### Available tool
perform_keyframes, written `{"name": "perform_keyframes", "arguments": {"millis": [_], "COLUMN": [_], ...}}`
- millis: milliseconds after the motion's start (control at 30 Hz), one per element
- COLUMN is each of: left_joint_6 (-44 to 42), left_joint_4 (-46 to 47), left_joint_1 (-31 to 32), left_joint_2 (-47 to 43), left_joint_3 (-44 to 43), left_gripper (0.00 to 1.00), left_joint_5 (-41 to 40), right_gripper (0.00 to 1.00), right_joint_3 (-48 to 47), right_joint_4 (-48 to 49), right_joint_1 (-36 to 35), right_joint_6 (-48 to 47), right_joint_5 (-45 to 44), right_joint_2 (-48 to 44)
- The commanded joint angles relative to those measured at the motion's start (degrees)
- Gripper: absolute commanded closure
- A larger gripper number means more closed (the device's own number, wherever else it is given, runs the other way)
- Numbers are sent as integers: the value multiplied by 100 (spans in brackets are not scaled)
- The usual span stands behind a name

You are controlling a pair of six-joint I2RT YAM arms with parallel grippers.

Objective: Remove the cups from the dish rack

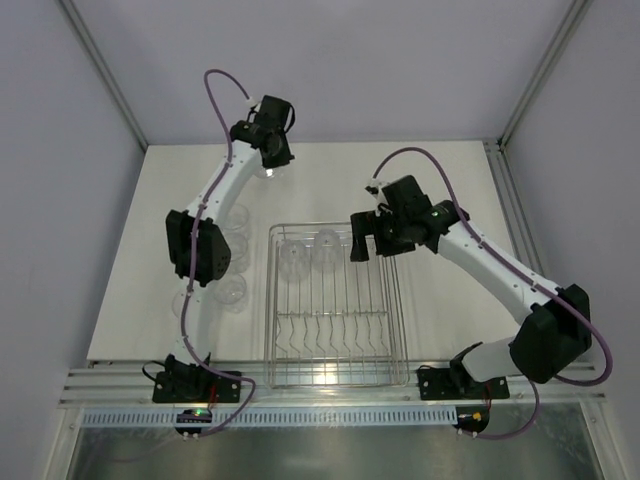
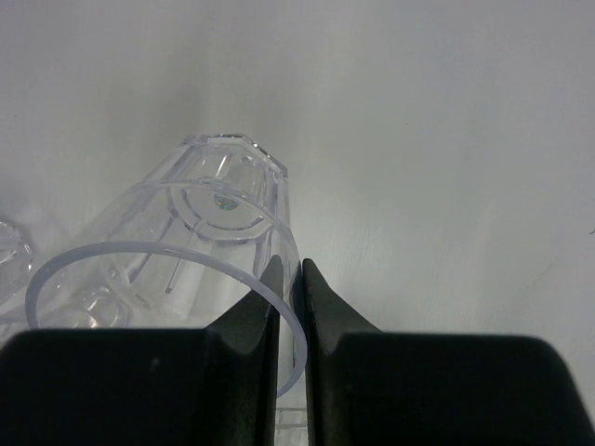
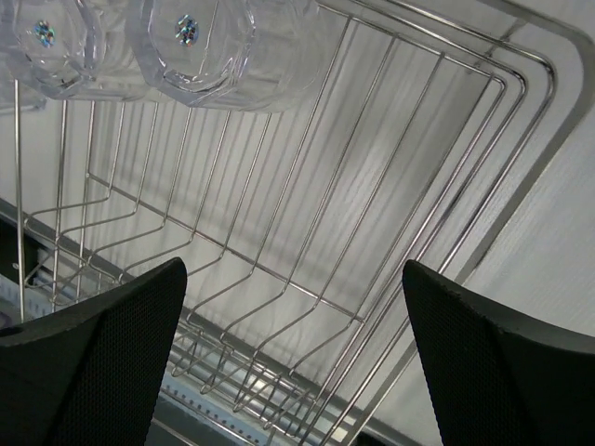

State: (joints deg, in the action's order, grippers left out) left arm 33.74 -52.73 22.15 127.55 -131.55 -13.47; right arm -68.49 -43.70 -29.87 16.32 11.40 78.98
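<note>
The silver wire dish rack (image 1: 390, 300) lies in the middle of the table. Two clear cups (image 1: 293, 258) (image 1: 327, 252) stand in its far end; the right wrist view shows them as well (image 3: 56, 42) (image 3: 214, 46). My left gripper (image 1: 271, 158) is by the rack's far left corner, shut on the wall of a clear cup (image 2: 186, 232), one finger inside the rim and one outside. My right gripper (image 1: 362, 246) is open and empty above the rack's far right part (image 3: 521, 167), to the right of the two cups.
Several clear cups (image 1: 236, 250) stand on the table left of the rack, partly hidden by the left arm; one shows at the left wrist view's edge (image 2: 11, 249). A row of curved prongs (image 1: 330, 335) crosses the rack's near half. Frame posts stand at the far corners.
</note>
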Motion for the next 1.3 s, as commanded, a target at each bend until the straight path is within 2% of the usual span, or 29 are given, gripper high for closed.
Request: {"name": "perform_keyframes", "arguments": {"millis": [0,267,767,867,900,967,1000,1100,1267], "left_joint_6": [-166,-297,-385,-377,-385,-377,-359,-315,-210], "left_joint_4": [-466,-598,-572,-563,-554,-476,-414,-343,-396], "left_joint_1": [-106,-202,-299,-299,-299,-299,-299,-299,-290], "left_joint_2": [130,332,394,376,359,254,149,34,-203], "left_joint_3": [-320,181,955,1087,1122,1298,1463,1605,1746], "left_gripper": [100,100,100,85,73,60,49,38,31], "left_joint_5": [-349,-331,-358,-288,-279,-235,-182,-147,2], "right_gripper": [0,0,0,0,0,0,0,0,0], "right_joint_3": [-340,-1051,-2159,-2317,-2344,-2449,-2528,-2661,-2600], "right_joint_4": [-68,20,169,187,213,248,257,222,204], "right_joint_1": [-378,-933,-1083,-1083,-1083,-1083,-1083,-1083,-1083], "right_joint_6": [-392,-577,-823,-814,-814,-832,-849,-867,-841], "right_joint_5": [-533,-911,-1008,-938,-894,-885,-859,-850,-929], "right_joint_2": [309,1153,2534,2745,2780,2921,3026,3185,3317]}}
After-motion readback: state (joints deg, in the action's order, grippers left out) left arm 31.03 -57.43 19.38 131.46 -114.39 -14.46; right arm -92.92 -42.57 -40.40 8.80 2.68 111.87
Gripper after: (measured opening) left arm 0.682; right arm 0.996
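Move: The left gripper pinches a cup by its rim. The free spot for this cup lies about 6 cm back, 8 cm left and 22 below; a standing cup is some 7 cm left of that spot, and the rack's far left corner about 11 cm back and 3 left of the hand. For the empty right gripper, the right-hand cup in the rack lies about 9 cm ahead, 9 left and 12 below, with the last cup 8 cm farther left and 2 nearer. Lower the left gripper about 14 cm, easing back and left some 6 cm each and tipping the fingers about 25 degrees more steeply down, to stand the held cup on the table beside its row; near the end open the fingers around its wall. Meanwhile bring the open right gripper left about 10 cm while sinking, then also forward, some 7 cm each, turning slightly clear of its old tilt, until its fingers frame the right-hand rack cup. ##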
